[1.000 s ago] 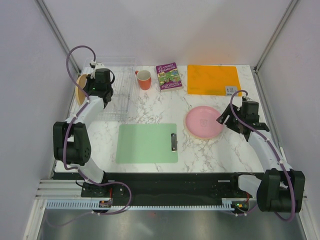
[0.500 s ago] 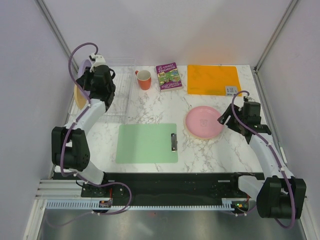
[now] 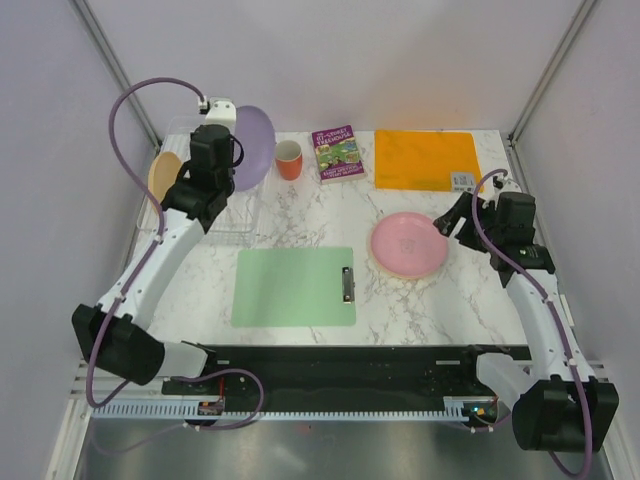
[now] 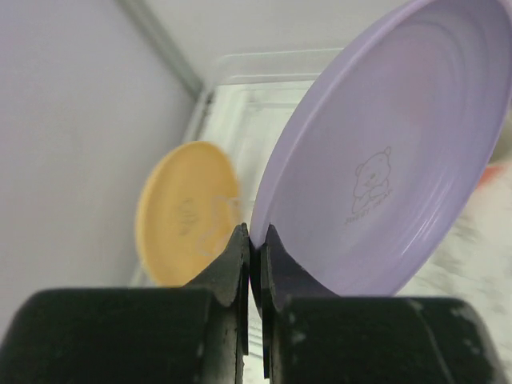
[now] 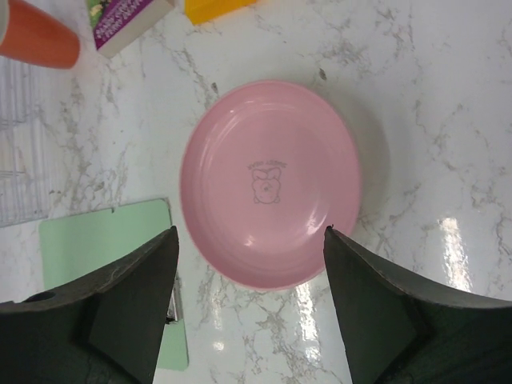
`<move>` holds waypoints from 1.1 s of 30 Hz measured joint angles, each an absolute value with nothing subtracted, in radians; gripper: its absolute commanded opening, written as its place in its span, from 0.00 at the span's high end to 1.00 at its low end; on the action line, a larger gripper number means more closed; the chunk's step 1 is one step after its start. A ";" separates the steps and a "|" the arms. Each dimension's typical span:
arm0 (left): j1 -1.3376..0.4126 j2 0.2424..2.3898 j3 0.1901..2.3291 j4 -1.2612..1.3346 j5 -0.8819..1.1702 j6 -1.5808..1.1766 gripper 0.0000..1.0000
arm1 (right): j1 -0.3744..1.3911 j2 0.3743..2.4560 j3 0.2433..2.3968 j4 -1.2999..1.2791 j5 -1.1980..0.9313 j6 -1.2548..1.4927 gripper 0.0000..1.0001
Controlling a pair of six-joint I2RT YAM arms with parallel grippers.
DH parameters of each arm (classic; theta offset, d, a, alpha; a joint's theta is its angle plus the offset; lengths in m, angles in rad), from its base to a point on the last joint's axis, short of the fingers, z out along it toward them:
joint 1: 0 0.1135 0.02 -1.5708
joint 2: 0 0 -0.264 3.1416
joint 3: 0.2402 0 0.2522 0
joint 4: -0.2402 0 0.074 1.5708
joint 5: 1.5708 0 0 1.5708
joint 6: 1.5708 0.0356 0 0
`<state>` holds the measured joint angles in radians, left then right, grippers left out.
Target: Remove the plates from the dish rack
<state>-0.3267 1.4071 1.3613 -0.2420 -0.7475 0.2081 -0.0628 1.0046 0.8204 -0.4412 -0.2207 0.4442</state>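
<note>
My left gripper (image 3: 228, 160) is shut on the lower rim of the lilac plate (image 3: 252, 146), which it holds on edge in the air above the dish rack (image 3: 232, 212). In the left wrist view, both fingers of the left gripper (image 4: 254, 236) pinch the lilac plate (image 4: 384, 160). Behind it, the yellow-orange plate (image 4: 184, 212) stands upright in the clear dish rack (image 4: 256, 88). The pink plate (image 3: 409, 244) lies flat on the table. My right gripper (image 3: 448, 226) hovers open at its right side. In the right wrist view nothing sits between the fingers of the right gripper (image 5: 250, 234), which is above the pink plate (image 5: 272, 180).
An orange-red mug (image 3: 289, 158), a purple book (image 3: 337, 152) and an orange folder (image 3: 425, 158) line the back of the marble table. A green clipboard (image 3: 295, 286) lies front centre. Walls close in on the left and right.
My left arm has lifted the lilac plate up out of the rack and swung it right. The right gripper has backed away from the pink plate and opened slightly wider.
</note>
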 measured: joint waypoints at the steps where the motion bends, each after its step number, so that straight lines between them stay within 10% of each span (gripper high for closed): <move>1: -0.332 1.375 1.362 -0.282 -0.655 0.151 0.98 | -0.062 1.000 0.827 -0.437 -0.240 0.448 0.20; 14: -0.381 1.407 1.327 -0.426 -0.002 -0.268 0.98 | 0.086 0.925 0.833 -0.253 -0.303 0.576 0.18; 33: -0.456 1.420 1.254 -0.389 0.163 -0.410 0.98 | 0.312 1.110 0.833 -0.083 -0.253 0.656 0.18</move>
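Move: Gripped in the left hand, the purple plate has to reach the right gripper, which waits about 57 cm to the right of the left hand, 12 cm nearer the bases and 14 cm lower. From the left hand the mug stands some 18 cm right, 15 cm ahead and 25 cm below. From the right hand the purple plate's middle is about 53 cm left, 17 cm ahead and 11 cm above; the pink plate lies some 7 cm left, 4 cm ahead and 14 cm below. Swinging the purple plate away from the rack, the left hand goes some 21 cm right, also sinking about 10 cm and drawing back a little, its wrist rolling and turning clockwise while the fingers keep their pinch. The right hand, fingers still wide open, comes to meet the plate: it rises about 7 cm, then travels mostly left, 14 cm in all, easing down slightly, its wrist turning counter-clockwise. Whether a finger touches the plate can't be seen. ##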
